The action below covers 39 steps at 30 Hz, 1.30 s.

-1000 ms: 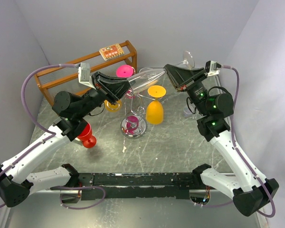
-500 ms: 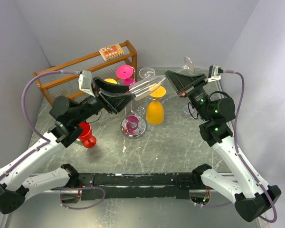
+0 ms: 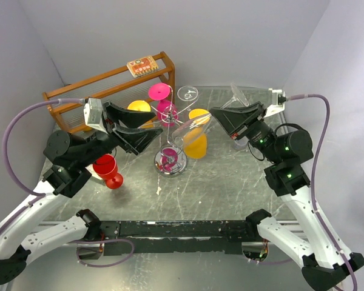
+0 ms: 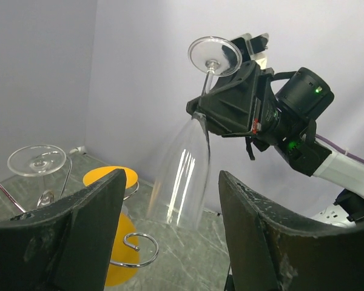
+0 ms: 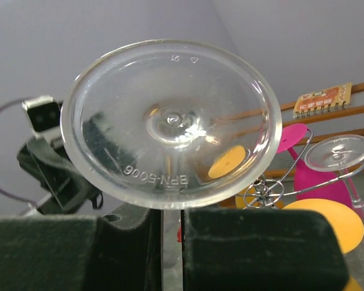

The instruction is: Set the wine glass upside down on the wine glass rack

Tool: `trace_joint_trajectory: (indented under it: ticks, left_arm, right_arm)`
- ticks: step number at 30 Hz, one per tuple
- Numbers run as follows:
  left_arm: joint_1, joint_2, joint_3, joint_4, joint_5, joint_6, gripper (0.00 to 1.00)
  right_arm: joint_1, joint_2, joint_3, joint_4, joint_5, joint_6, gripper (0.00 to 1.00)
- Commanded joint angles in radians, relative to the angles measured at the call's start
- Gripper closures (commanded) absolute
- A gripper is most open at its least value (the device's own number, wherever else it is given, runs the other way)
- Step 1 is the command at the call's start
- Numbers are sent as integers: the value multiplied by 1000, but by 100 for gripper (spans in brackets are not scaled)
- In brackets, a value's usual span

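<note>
A clear wine glass [image 3: 193, 126] hangs tilted in the air over the silver wire rack [image 3: 170, 162], foot [image 3: 237, 94] up and bowl down to the left. My right gripper [image 3: 221, 118] is shut on its stem. In the right wrist view the round foot [image 5: 170, 121] fills the frame above the shut fingers [image 5: 255, 248]. My left gripper [image 3: 153, 130] is open and empty, left of the bowl. In the left wrist view the bowl [image 4: 182, 176] hangs beyond the open jaws, held by the right gripper [image 4: 230, 109].
Pink [image 3: 160, 92], yellow [image 3: 139, 106], clear [image 3: 188, 93] and orange [image 3: 198, 142] glasses hang upside down on the rack's arms. A free scroll arm [image 4: 133, 248] shows below the bowl. A red glass [image 3: 108, 171] stands at the left. A brown wooden shelf rack [image 3: 109, 79] is at the back.
My left gripper let go of the bowl and drew back to the left. My right gripper swung the glass from nearly level to foot up, bowl down over the rack.
</note>
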Motion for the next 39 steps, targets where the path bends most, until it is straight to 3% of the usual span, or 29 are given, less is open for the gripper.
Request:
trace_joint_trajectory:
  ticks: [1,7,17,33,39]
  left_arm:
    - [-7,9,62,-35,54,17,26]
    - [-6,41,94,-23,141,-9,25]
    - [-6,80,102,-18,134,-51,23]
    - [-7,94,78,-56,-22,-37,23]
    - [-6,80,80,-106,-116,-11,23]
  right_arm:
    - [1,-12,78,-80,-162,-207,100]
    - [1,-13,108,-142,-294,-341,100]
    - [1,23,157,-299,-411,-502,100]
    - [3,104,161,-477,-519,-629,100]
    - [10,130,132,-541,-457,-683,100]
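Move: The rack's empty near hook lies some 10 cm to the right hand's left, about 2 cm nearer the base and 10 cm below; that hand already holds the clear wine glass by its stem, foot up but leaning. The hanging orange glass is about 6 cm ahead, 3 cm left and 16 cm down, the hanging clear glass about 14 cm ahead, 8 cm left and 17 cm down. From the empty left hand, the hook is roughly 3 cm ahead, 7 cm right and 10 cm down. Keep the right fingers shut on the stem and bring the glass down about 10 cm towards the empty near hook, drawing back first, then sinking, and drifting left throughout. Meanwhile tip the fingers down to nearly level and swing them counter-clockwise, some 40 degrees in all. Shift the open left hand slightly right, then ease it forward about 3 cm. ##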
